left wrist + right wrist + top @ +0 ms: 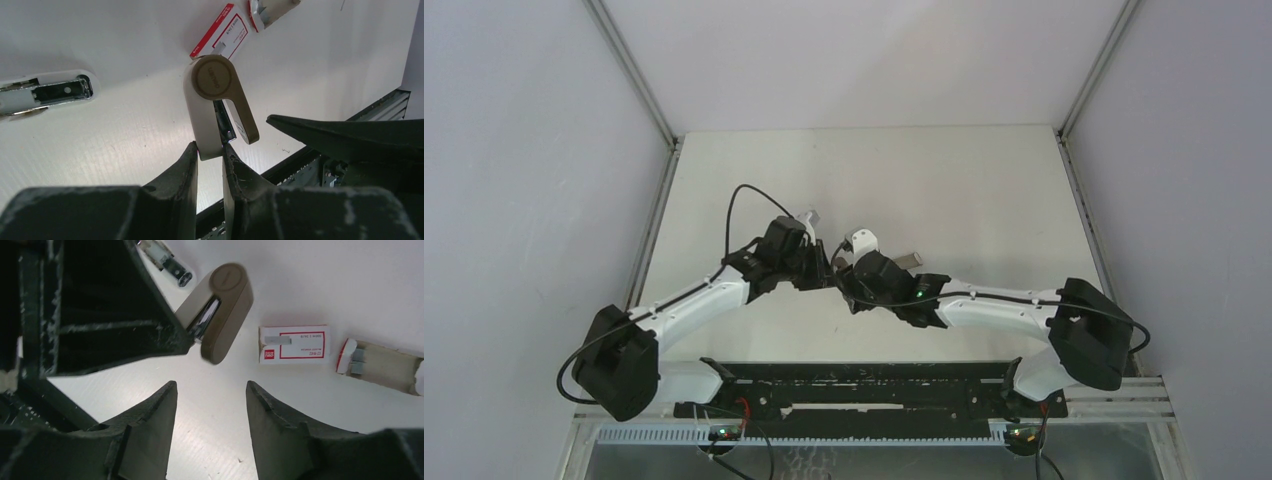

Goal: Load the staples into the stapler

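My left gripper [210, 150] is shut on the white lower arm of the stapler [215, 95], a white-and-brown stapler with a round brown cap and a metal channel showing between its two arms. It holds the stapler above the table. The stapler also shows in the right wrist view [227, 310], sticking out of the left fingers [125, 315]. The staples box [295, 344], red and white, lies flat on the table to the right of the stapler, with its grey inner tray [385, 367] beside it. My right gripper [211, 385] is open and empty, just below the stapler.
A white piece with a chrome metal channel [45, 95] lies on the table left of the stapler. The two wrists meet at the middle of the table [984, 180]. A black rail [854, 385] runs along the near edge.
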Controlling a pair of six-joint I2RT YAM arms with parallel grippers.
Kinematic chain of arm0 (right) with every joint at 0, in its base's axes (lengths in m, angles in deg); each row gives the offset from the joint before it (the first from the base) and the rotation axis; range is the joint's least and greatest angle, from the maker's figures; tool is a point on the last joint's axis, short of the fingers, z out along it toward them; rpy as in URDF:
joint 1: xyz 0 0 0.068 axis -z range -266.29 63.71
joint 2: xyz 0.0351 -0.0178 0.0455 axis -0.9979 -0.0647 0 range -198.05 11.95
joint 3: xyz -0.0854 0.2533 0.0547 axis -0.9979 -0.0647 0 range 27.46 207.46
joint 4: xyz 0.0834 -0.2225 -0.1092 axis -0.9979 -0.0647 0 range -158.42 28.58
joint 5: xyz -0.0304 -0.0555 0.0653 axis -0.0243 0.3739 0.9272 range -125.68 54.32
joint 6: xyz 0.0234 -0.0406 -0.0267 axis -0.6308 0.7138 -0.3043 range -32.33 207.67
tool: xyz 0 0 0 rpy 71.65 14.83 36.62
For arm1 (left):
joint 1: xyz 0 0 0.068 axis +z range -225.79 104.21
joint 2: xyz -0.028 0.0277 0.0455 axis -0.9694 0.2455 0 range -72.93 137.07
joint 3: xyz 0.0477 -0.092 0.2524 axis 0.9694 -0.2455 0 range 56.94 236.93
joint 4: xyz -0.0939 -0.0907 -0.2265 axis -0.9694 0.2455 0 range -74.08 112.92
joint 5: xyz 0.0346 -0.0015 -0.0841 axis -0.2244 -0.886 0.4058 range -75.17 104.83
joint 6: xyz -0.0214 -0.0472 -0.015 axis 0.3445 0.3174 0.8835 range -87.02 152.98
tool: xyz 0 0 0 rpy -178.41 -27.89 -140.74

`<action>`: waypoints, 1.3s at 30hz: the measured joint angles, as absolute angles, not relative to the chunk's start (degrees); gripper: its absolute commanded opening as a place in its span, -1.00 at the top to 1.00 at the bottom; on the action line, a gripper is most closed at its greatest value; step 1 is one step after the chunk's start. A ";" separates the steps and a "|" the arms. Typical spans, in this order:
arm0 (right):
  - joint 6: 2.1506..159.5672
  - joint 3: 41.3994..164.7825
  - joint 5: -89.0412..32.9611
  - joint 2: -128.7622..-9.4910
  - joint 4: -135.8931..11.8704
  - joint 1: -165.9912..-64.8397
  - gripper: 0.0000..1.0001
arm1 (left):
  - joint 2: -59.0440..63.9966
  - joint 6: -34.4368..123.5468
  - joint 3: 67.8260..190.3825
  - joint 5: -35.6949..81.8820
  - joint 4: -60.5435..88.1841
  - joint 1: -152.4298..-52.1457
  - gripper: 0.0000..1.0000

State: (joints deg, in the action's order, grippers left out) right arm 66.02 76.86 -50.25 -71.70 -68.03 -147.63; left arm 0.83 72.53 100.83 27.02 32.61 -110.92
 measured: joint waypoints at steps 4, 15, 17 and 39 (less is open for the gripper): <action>66.33 77.76 -53.24 -72.80 -67.96 -148.05 0.05 | 0.28 72.53 100.75 27.13 33.35 -111.38 0.99; 68.43 79.33 -58.51 -75.18 -67.28 -149.68 0.38 | -0.44 72.46 100.75 27.70 34.49 -112.80 1.00; 68.60 79.38 -58.99 -75.38 -67.11 -150.01 0.55 | -0.44 72.44 100.75 27.67 34.47 -112.85 0.99; 67.71 76.01 -51.19 -70.68 -69.08 -145.99 1.00 | -2.61 65.38 101.40 25.53 39.80 -113.48 0.86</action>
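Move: The brown arm's tip of the stapler held in the left fingers is about 3 cm ahead and 1 cm left of the open right fingers, level with them; from the left hand it is 1 cm back and 3 cm right. On the table some 7 cm below, from the right hand: staple box 7 cm ahead, 5 right; opened tray 10 ahead, 13 right; white stapler 7 ahead, 11 left. Right hand reaches 1.5 cm forward, pinches the brown arm's tip, pulls right; left, still gripping, eases back 2.5 cm. ##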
